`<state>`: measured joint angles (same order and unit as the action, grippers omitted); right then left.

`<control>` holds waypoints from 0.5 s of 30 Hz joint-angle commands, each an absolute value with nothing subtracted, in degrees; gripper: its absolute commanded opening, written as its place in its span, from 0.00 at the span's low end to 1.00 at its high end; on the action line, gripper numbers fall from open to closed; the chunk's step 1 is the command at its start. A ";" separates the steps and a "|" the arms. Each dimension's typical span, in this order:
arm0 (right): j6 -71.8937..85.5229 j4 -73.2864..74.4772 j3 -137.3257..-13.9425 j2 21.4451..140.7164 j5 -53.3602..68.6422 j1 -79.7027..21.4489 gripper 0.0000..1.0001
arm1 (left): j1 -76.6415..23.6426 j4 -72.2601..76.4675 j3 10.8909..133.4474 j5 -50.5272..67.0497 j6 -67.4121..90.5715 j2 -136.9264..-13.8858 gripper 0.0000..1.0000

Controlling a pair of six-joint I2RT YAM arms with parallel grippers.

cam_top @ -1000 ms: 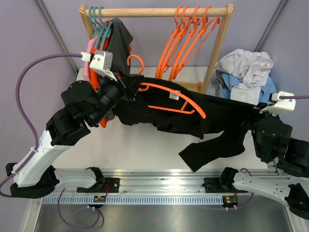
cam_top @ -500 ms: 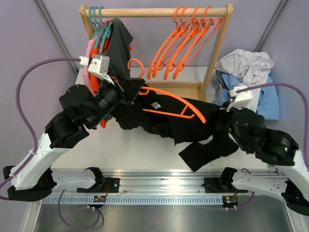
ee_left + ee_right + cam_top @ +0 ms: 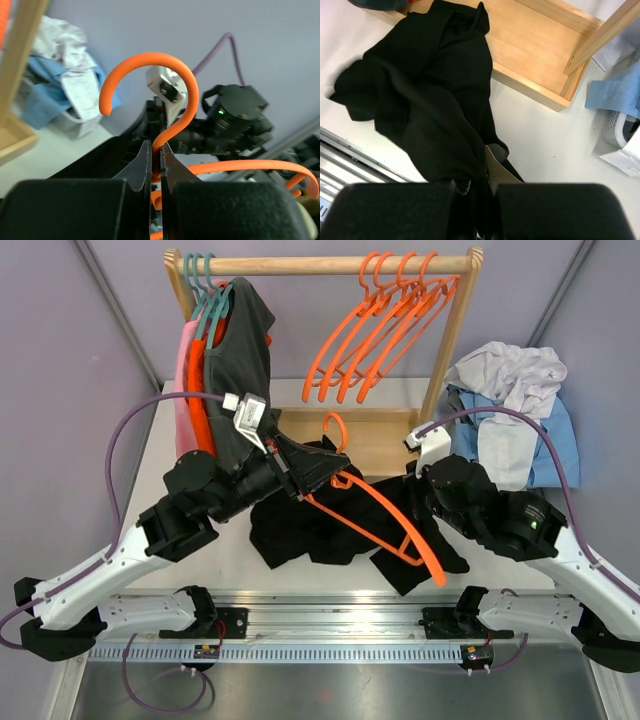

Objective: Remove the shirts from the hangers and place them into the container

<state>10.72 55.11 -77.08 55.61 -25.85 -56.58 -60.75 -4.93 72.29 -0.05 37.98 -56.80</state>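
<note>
My left gripper (image 3: 312, 468) (image 3: 156, 150) is shut on the neck of an orange hanger (image 3: 385, 520) (image 3: 150, 65), just under its hook. The hanger's arms slant down to the right, bare, over the black shirt (image 3: 300, 525) (image 3: 420, 100). That shirt lies slack and crumpled on the table in front of the rack. My right gripper (image 3: 418, 490) (image 3: 481, 182) is shut on an edge of the black shirt, well above the table. The container (image 3: 621, 134) at the right holds white and light blue shirts (image 3: 510, 390); only a bit of its white wall shows.
The wooden rack (image 3: 320, 262) stands at the back with its tray base (image 3: 385, 435) (image 3: 535, 45). Several empty orange hangers (image 3: 390, 320) hang on its right. On its left, teal hangers (image 3: 205, 290) carry a dark grey shirt (image 3: 245, 350), an orange shirt (image 3: 200, 370) and a pink shirt (image 3: 183, 400).
Both arms have swung toward the middle. The black shirt, stretched between them before, has gone slack onto the table. The hanger has tilted down to the right and now shows bare.
</note>
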 commanded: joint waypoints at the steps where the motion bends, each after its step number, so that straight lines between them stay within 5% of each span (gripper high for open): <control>1: 10.46 53.08 -77.52 54.40 -26.54 -56.43 0.05 | -61.00 10.81 69.62 7.56 44.56 -53.09 0.00; 2: 10.63 53.87 -77.69 54.58 -26.72 -56.51 0.15 | -61.00 10.90 69.17 7.56 45.08 -52.91 0.00; 3: 10.90 54.14 -77.87 54.67 -26.98 -56.43 0.43 | -61.00 10.81 68.13 7.56 45.09 -52.65 0.00; 4: 11.16 54.58 -78.13 54.75 -28.46 -56.51 0.57 | -61.00 10.72 67.85 7.65 45.09 -52.65 0.00; 7: 12.22 56.51 -81.03 53.62 -32.59 -56.43 0.85 | -61.00 7.31 67.41 7.56 43.16 -53.78 0.00; 10: 11.17 56.87 -85.68 50.55 -32.44 -56.51 0.99 | -61.08 0.98 67.76 8.79 39.30 -56.24 0.00; 15: 9.32 58.62 -94.30 49.22 -27.96 -56.51 0.99 | -61.52 -8.95 66.53 8.09 31.39 -59.32 0.00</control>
<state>10.81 58.35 -88.86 50.92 -29.26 -56.55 -61.08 -2.98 67.44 6.92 37.04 -57.82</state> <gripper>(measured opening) 0.990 0.035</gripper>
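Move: Below and to the left of the right hand, the black shirt it still pinches by one end has its middle some 14 cm left, level fore-and-aft and 27 cm down. From that hand the rack base is roughly 23 cm ahead, 17 cm left and 28 cm down; the container is about 24 cm ahead, 34 cm right and 20 cm down. The shirt's middle is around 6 cm ahead, 6 cm right and 43 cm below the left hand, which holds the bare orange hanger. Opening wide, the right fingers let go of the black shirt's end with the hand nearly still, then the hand climbs about 8 cm, drifting right, away from the cloth, its fingers tilting up. The left hand keeps its pinch on the hanger's neck, draws back and slightly up, then sinks some 6 cm while swinging right, above the shirt. ##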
